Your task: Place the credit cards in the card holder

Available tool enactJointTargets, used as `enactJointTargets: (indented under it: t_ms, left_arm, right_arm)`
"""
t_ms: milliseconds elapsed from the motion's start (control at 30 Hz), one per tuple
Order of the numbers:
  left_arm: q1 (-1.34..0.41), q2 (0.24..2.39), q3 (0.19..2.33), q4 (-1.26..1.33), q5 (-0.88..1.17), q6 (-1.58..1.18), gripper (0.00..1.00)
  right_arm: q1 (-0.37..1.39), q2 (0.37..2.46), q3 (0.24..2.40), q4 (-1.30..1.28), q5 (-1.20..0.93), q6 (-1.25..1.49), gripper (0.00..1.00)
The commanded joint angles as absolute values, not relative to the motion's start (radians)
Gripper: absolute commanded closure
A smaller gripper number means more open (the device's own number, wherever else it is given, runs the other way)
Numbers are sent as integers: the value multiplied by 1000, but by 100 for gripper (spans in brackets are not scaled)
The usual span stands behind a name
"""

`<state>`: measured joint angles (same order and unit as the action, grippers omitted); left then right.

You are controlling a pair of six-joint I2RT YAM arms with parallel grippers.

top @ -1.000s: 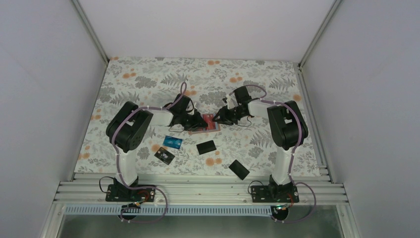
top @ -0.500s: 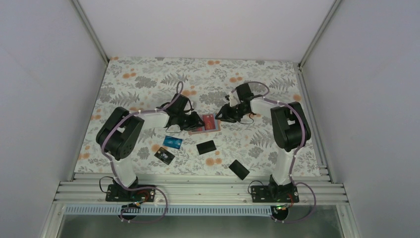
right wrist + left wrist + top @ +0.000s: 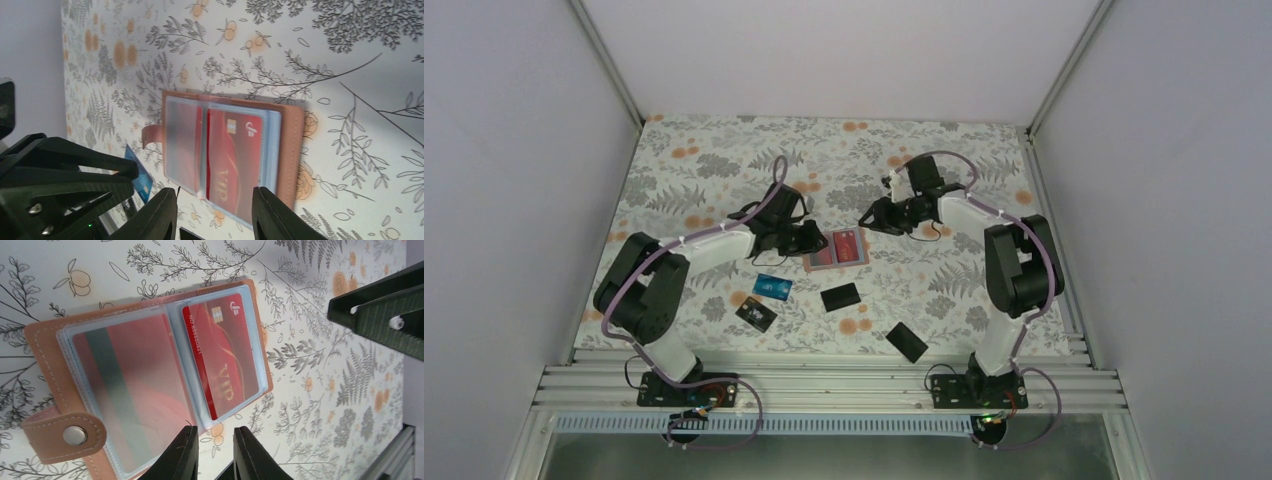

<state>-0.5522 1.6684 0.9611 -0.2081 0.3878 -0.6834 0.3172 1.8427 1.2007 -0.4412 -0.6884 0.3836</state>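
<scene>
The tan card holder point(image 3: 822, 259) lies open on the flowered cloth between my two grippers. A red card point(image 3: 848, 245) sits in one clear sleeve, and a second red card point(image 3: 125, 385) shows through the other sleeve. In the left wrist view the holder point(image 3: 42, 365) has its stud tab at lower left. My left gripper point(image 3: 812, 240) point(image 3: 215, 440) is open and empty above the holder's left edge. My right gripper point(image 3: 871, 219) point(image 3: 215, 205) is open and empty, hovering beside the holder point(image 3: 290, 150). A blue card point(image 3: 773, 287) point(image 3: 140, 175) lies near the holder.
A black card with pale marks point(image 3: 756, 315) lies near the front left. Two plain black cards point(image 3: 840, 296) point(image 3: 907, 342) lie in front of the holder. White walls enclose the table on three sides; a metal rail runs along the near edge.
Both grippers have drawn back from the holder, the left toward the left, the right toward the back. The holder stays open with the red card in it.
</scene>
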Motion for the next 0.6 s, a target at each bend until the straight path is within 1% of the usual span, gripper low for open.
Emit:
enactJointTargets:
  t_ms: [0,133,300,567]
  left_arm:
    - [-565,1658,991,-241,337,-621,82]
    - [-579,1696,1023,-219,347,-611,90]
    - [-596,1772,1073,-211,352,-607,97]
    - [-609,1863,1113,-205,353,-602,98]
  right_arm:
    - [314,1811,1183,-408,-753,404,59]
    - [323,1835,1151,-379,-793,404,59]
    - [331,1860,1123,-361,-814,402,59]
    - [345,1907,1106,-347,-826,392,59]
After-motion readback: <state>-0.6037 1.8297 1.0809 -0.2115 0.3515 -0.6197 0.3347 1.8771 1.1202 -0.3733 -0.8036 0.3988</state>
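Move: The red card pocketed in the card holder's right leaf lies about 5 cm to the left hand's right, roughly 1 cm back and 6 cm below. From the right hand it is some 5 cm back, 4 cm left and 7 cm below. From the left hand, at about 6 cm below, the loose black card is roughly 13 cm back and 4 cm right, and the loose blue card 10 cm back and 12 cm left. Closing its empty fingers from a small gap to shut, the left hand swings right and slightly forward over the holder, then sinks towards the right leaf's red card, about 4 cm in all. Meanwhile the right hand, fingers still partly open, draws back, then also sinks and edges left, some 3 cm, towards the same leaf; both stay above the holder. ##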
